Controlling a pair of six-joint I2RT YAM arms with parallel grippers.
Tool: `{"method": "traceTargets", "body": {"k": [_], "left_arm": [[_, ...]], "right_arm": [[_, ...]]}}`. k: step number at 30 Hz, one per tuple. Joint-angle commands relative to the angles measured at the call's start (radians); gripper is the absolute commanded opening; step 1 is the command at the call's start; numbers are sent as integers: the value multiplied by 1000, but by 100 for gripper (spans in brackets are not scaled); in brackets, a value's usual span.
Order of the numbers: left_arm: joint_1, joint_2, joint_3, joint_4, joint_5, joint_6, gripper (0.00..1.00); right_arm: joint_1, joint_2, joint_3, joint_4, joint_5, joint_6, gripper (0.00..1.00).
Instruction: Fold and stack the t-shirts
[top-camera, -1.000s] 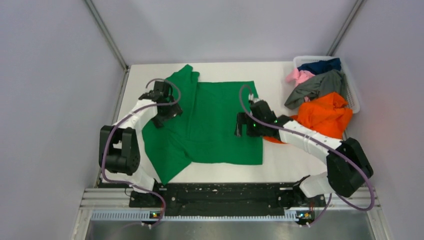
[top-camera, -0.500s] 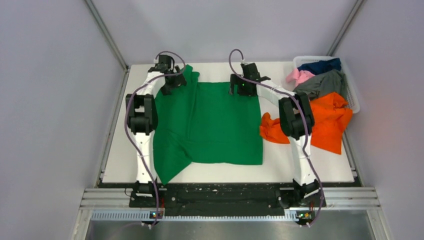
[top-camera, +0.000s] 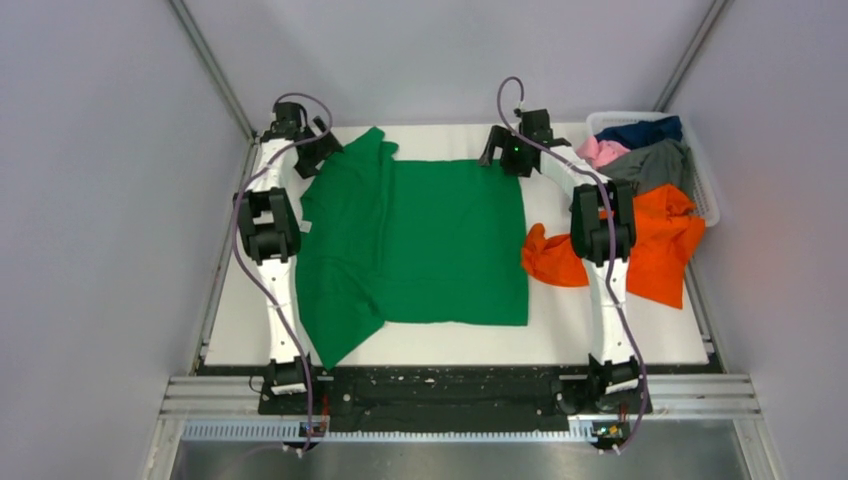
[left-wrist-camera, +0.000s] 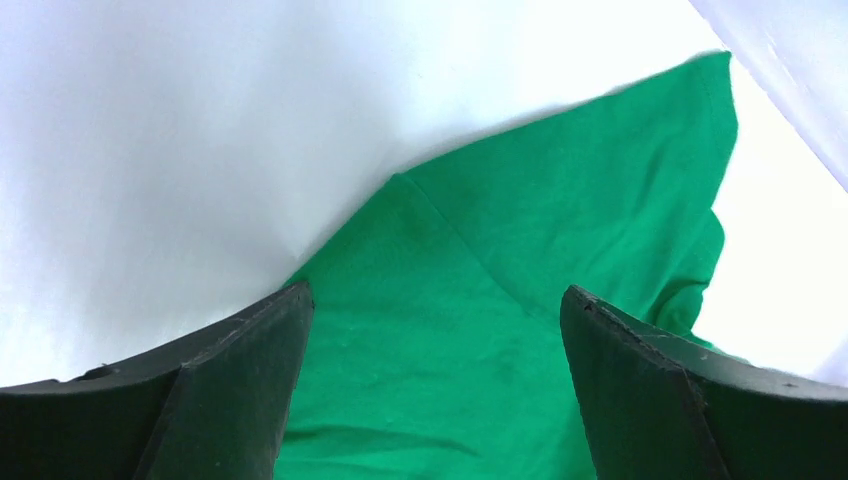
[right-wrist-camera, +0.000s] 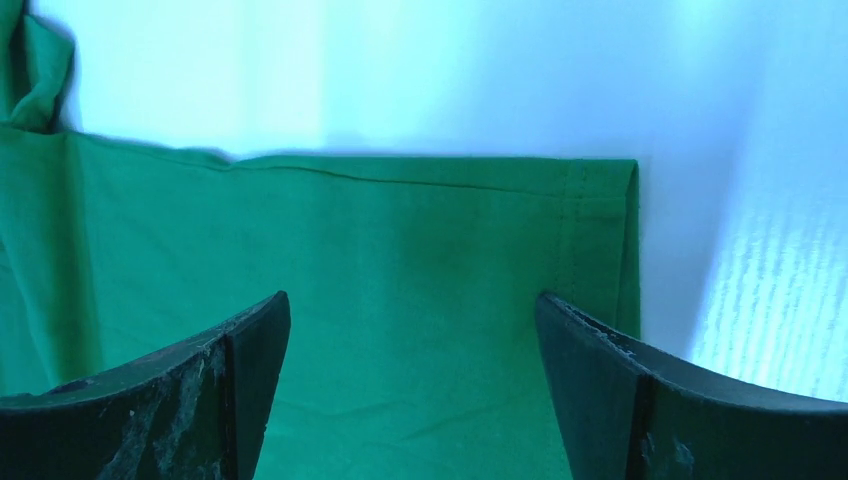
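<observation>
The bright green t-shirt (top-camera: 415, 245) lies spread on the white table (top-camera: 560, 340), one sleeve bunched at its far left. My left gripper (top-camera: 305, 150) is open and empty at the far left, above that sleeve (left-wrist-camera: 520, 300). My right gripper (top-camera: 500, 155) is open and empty over the shirt's far right corner (right-wrist-camera: 590, 200). An orange t-shirt (top-camera: 650, 240) lies crumpled to the right, half out of the basket. Grey (top-camera: 640, 170), pink (top-camera: 597, 151) and navy (top-camera: 642, 131) t-shirts sit in the basket.
A white plastic basket (top-camera: 706, 195) stands at the far right corner. Grey enclosure walls close in on the left, right and back. Both arms stretch along the table's sides to the far edge.
Both arms have reached from mid-table out to the far edge. The left gripper moved to the far left corner, the right one to the shirt's far right corner. The shirt lies flatter.
</observation>
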Motion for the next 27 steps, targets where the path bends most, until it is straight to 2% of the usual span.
{"method": "traceTargets", "body": {"k": [1, 13, 18, 23, 26, 27], "left_arm": [[19, 75, 28, -70, 45, -26, 99], [68, 77, 60, -62, -90, -85, 99], [88, 76, 77, -52, -139, -122, 99], [90, 66, 92, -26, -140, -129, 99], [90, 57, 120, -4, -97, -131, 99], [90, 47, 131, -1, -84, -130, 99]], "right_arm": [[-40, 68, 14, -65, 30, 6, 92], [-83, 150, 121, -80, 5, 37, 92], [-83, 132, 98, -80, 20, 53, 92], [-82, 89, 74, -75, 41, 31, 92], [-82, 92, 136, -80, 13, 6, 92], [-82, 91, 163, -90, 3, -5, 96]]}}
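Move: The left hand's open fingertips are on the green t-shirt near its far shoulder, whose corner is about 2 cm ahead and 3 cm left. The bunched far sleeve lies some 15 cm right and 8 cm ahead of this hand, the collar label about 19 cm back and 7 cm left. The right hand is on the cloth too, the hem's far corner about 2 cm ahead and 6 cm right; the orange t-shirt is roughly 36 cm right and 23 cm back. Sliding level with spread fingers, the two hands pull the green t-shirt apart along its far side. The left goes left about 7 cm, mostly in the later part, turning some 15 degrees counter-clockwise with its fingertips on the shoulder; the right drags the hem corner forward and right, about 3 cm each way, then stays there, fingers still open on the cloth. ##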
